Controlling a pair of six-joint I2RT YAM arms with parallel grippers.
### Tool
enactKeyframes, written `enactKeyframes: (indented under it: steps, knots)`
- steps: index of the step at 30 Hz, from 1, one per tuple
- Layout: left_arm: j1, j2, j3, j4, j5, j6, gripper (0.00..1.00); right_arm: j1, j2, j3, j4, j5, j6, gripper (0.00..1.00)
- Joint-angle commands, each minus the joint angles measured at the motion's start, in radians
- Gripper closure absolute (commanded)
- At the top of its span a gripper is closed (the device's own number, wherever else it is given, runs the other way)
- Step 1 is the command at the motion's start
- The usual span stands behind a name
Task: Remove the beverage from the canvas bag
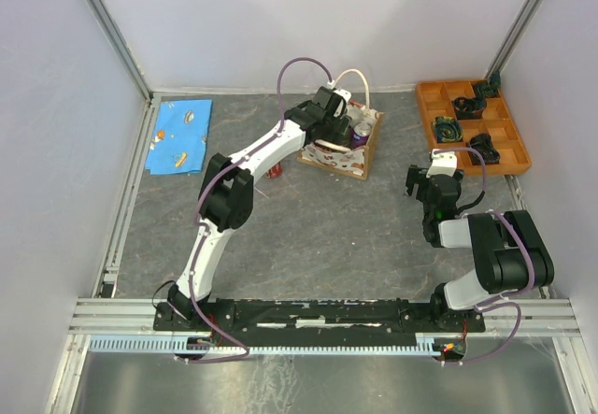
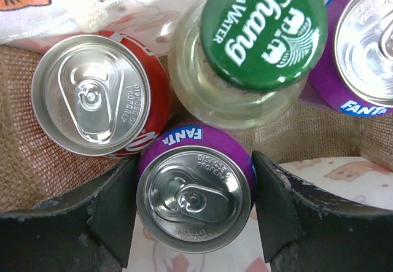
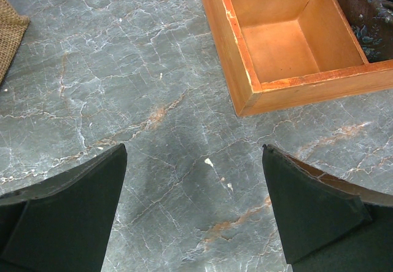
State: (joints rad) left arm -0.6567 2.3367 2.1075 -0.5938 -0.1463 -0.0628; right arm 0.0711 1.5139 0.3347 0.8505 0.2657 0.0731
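The canvas bag (image 1: 338,158) stands at the back centre, its cream handle looped above. My left gripper (image 1: 342,126) reaches down into it. In the left wrist view the bag's burlap lining (image 2: 27,161) surrounds several drinks: a purple Fanta can (image 2: 194,197), a red can (image 2: 92,94), a green-capped soda water bottle (image 2: 264,32) and a second purple can (image 2: 362,45). My left gripper (image 2: 193,205) is shut on the near purple Fanta can, one finger against each side. My right gripper (image 1: 425,190) hovers open over bare table (image 3: 194,180).
An orange compartment tray (image 1: 426,115) with dark small items sits at the back right; its near corner (image 3: 245,81) lies just ahead of my right gripper. A blue patterned cloth (image 1: 179,135) lies at the back left. White walls enclose the table.
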Motion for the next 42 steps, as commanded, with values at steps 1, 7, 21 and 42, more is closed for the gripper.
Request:
enactKeyframes:
  steps: [1, 7, 21, 42]
  knots:
    - [-0.001, 0.044, 0.015, -0.051, 0.023, -0.022, 0.35, 0.001, -0.001, 0.029, 0.023, -0.007, -0.014, 0.01]
    - [-0.002, 0.048, 0.021, -0.066, 0.022, -0.005, 0.88, 0.000, 0.000, 0.029, 0.022, -0.006, -0.013, 0.01]
    - [-0.001, -0.101, 0.243, -0.112, 0.125, 0.072, 0.97, 0.000, 0.000, 0.029, 0.023, -0.006, -0.013, 0.01]
    - [0.001, -0.465, 0.117, -0.045, -0.211, 0.158, 0.97, 0.000, 0.000, 0.029, 0.023, -0.006, -0.013, 0.01]
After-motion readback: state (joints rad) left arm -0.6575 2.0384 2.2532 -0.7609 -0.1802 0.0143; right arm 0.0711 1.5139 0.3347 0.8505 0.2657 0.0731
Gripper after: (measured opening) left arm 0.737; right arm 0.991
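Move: The near-left Fanta can is already between the left hand's fingers, gripped near its top, its middle about 3 cm below the hand point. The Coke can in the bag stands some 6 cm ahead and 2 cm left of the hand, the soda bottle 5 cm ahead and 5 cm right, the other Fanta 2 cm ahead and 10 cm right. The Coke can on the table lies roughly 15 cm left and 4 cm back. From the idle right hand, the held Fanta is about 10 cm ahead and 29 cm left. The left hand first stays still, fingers keeping their hold around the Fanta can's rim while the grip effort rises, then eases a touch back and draws the can up out of the bag, away from the Coke can and bottle beside it. The rise gathers speed to about 20 cm in all, and near the top the hand swings some 4 cm left while the wrist tilts about 15 degrees so that the fingers point less steeply down. ##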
